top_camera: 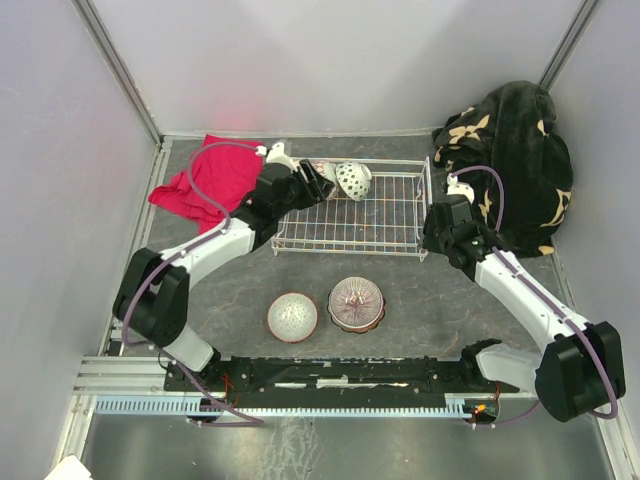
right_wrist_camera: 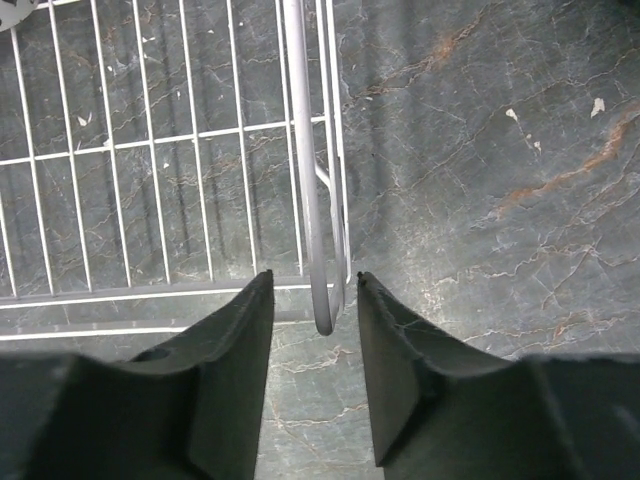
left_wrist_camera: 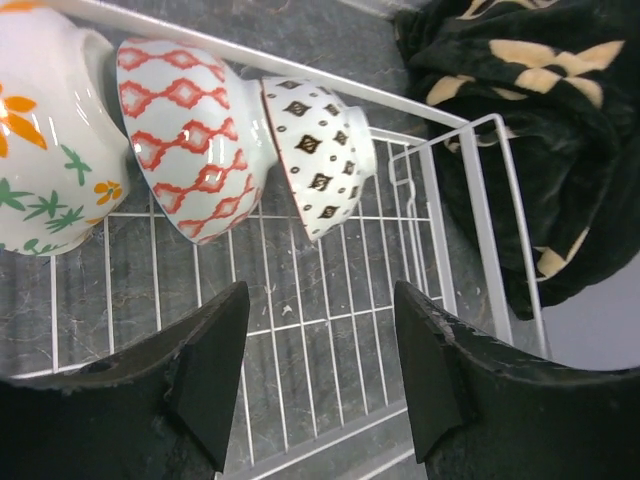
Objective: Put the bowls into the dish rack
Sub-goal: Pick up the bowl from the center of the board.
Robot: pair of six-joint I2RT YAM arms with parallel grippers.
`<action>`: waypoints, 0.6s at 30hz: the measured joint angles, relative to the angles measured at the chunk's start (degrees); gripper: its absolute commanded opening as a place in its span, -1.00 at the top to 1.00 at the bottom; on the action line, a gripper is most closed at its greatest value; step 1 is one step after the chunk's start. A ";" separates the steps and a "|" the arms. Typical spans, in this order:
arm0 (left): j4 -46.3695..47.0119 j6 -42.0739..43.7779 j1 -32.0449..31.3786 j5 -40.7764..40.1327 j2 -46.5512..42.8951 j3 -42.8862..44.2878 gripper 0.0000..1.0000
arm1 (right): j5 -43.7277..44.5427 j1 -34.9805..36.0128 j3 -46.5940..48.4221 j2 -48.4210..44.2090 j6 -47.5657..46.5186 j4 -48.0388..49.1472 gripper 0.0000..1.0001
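The white wire dish rack (top_camera: 346,250) stands at mid-table. Three bowls lean on edge in a row at its far left: a flowered one (left_wrist_camera: 40,150), a red-patterned one (left_wrist_camera: 190,140) and a black-diamond one (left_wrist_camera: 320,155). My left gripper (left_wrist_camera: 320,335) hovers open over the rack floor just short of them, holding nothing. At the rack's right front corner my right gripper (right_wrist_camera: 315,285) is open a little, its fingers either side of the rim wire (right_wrist_camera: 300,150) without touching it. Two more bowls, speckled (top_camera: 292,317) and pink-ribbed (top_camera: 357,303), sit upright on the table.
A red cloth (top_camera: 205,180) lies left of the rack. A dark patterned blanket (top_camera: 510,165) is heaped at the back right, close to the rack's right wall. Grey walls enclose the table on three sides.
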 measured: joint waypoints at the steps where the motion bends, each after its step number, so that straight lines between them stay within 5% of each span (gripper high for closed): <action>1: -0.31 0.26 -0.07 -0.04 -1.31 -0.35 -0.41 | -0.11 0.00 0.00 -0.17 0.11 0.02 -0.09; 5: -2.75 1.92 -0.90 -1.22 -7.39 -1.09 -0.56 | -0.52 0.00 0.00 -1.25 0.39 0.02 -0.35; 8: -4.72 3.17 -1.36 -1.70 -12.48 -1.88 -0.90 | -0.90 0.00 0.00 -2.45 0.55 -0.02 -0.50; 18: -14.91 6.99 -3.98 -5.73 -29.86 -6.08 -0.99 | -2.47 0.00 -0.59 -8.44 0.61 0.20 -0.74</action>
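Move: The speckled bowl lies roughly 27 cm back, 6 cm left and 16 cm below the left hand; the glass bowl beside it is some 24 cm back and 9 cm right of that hand. The dotted bowl in the rack is about 5 cm ahead, 7 cm right and 9 cm below it; the red-patterned bowl is 5 cm straight ahead, equally low. From the right hand, the speckled bowl is about 17 cm back, 31 cm left and 8 cm lower. Lift the empty left gripper up and back, each about 10 cm, away from the bowls in the rack, drifting some 5 cm left; tip its fingers up about 10 degrees and spread them wide. Meanwhile raise the right hand about 4 cm off the rack's side rail, opening its fingers and tilting them slightly upward. ##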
